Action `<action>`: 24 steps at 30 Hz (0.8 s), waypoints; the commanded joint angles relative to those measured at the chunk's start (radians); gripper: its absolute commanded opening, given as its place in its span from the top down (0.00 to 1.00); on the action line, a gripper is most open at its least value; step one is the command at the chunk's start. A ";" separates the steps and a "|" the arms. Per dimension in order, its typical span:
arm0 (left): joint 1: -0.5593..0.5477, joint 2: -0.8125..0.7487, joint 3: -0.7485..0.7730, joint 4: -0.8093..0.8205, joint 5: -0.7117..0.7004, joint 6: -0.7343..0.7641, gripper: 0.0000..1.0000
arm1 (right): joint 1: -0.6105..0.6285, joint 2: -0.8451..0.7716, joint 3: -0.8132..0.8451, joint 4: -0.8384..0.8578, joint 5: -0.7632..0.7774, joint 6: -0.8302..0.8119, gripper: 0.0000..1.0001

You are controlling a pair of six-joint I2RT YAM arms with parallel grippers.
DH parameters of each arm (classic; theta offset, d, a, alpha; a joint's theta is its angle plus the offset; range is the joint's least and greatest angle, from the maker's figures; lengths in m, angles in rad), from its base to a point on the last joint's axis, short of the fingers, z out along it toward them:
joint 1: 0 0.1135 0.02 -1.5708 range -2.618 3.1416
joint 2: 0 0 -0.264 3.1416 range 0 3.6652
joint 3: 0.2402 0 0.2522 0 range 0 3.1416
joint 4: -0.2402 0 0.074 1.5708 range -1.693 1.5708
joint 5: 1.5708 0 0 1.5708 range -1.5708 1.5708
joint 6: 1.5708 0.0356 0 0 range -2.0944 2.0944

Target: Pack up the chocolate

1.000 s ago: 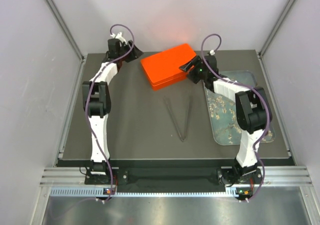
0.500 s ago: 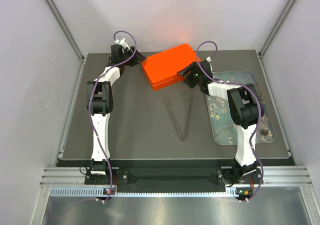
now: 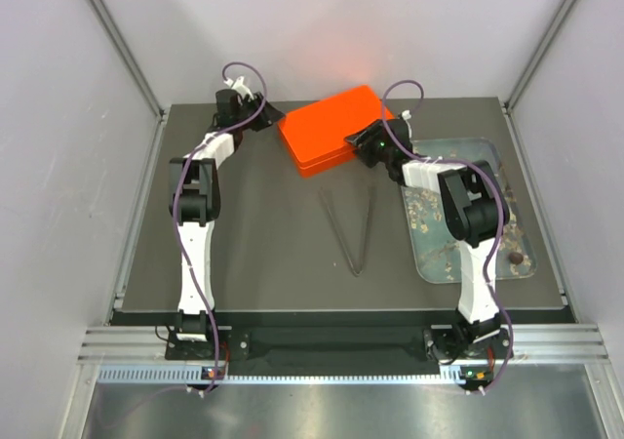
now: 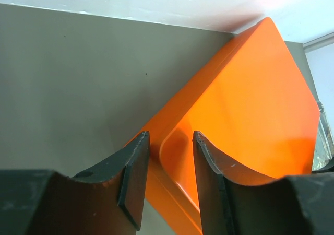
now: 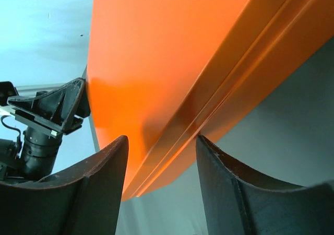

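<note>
An orange box [image 3: 327, 127] with its lid on lies at the back middle of the table. My left gripper [image 3: 271, 117] is at the box's left corner. In the left wrist view its jaws [image 4: 171, 136] stand apart astride that corner of the orange box [image 4: 250, 104]. My right gripper [image 3: 363, 144] is at the box's right end, and its jaws [image 5: 163, 138] stand open around the front long edge of the orange box [image 5: 156, 47]. One small brown chocolate [image 3: 514, 259] lies near the front right of the grey-blue tray [image 3: 487, 151].
Dark tongs [image 3: 353, 229] lie in a V on the mat in front of the box. The tray with its blossom print sits along the right side, partly under my right arm. Grey walls close in on both sides and the back.
Both grippers have moved in onto the box's left corner and front edge, and their jaws have narrowed. The right arm has swung left, uncovering the tray's front corner with the chocolate.
</note>
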 commanded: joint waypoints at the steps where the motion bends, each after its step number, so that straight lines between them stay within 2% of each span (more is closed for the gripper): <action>1: -0.013 -0.016 -0.021 0.067 0.047 0.005 0.57 | 0.014 0.016 0.047 0.071 0.001 0.016 0.47; 16: -0.015 -0.023 -0.059 0.066 0.061 0.010 0.59 | 0.014 0.039 0.044 0.140 -0.005 0.045 0.69; 24: -0.016 -0.021 -0.062 0.061 0.064 0.008 0.59 | 0.014 0.054 0.033 0.137 -0.002 0.068 0.71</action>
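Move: The lid sits closed on the box, its middle about 4 cm ahead of the right hand, 3 cm to its left and slightly below the fingertips. From the left hand, already at the lid's left corner, it is some 12 cm right and 2 cm back. From the right hand, the tongs lie roughly 19 cm straight back, and the tray about 14 cm back and 24 cm right, both on the table. Right hand stays within about 1 cm, closing its fingers across the lid's near edge; left keeps its place. ##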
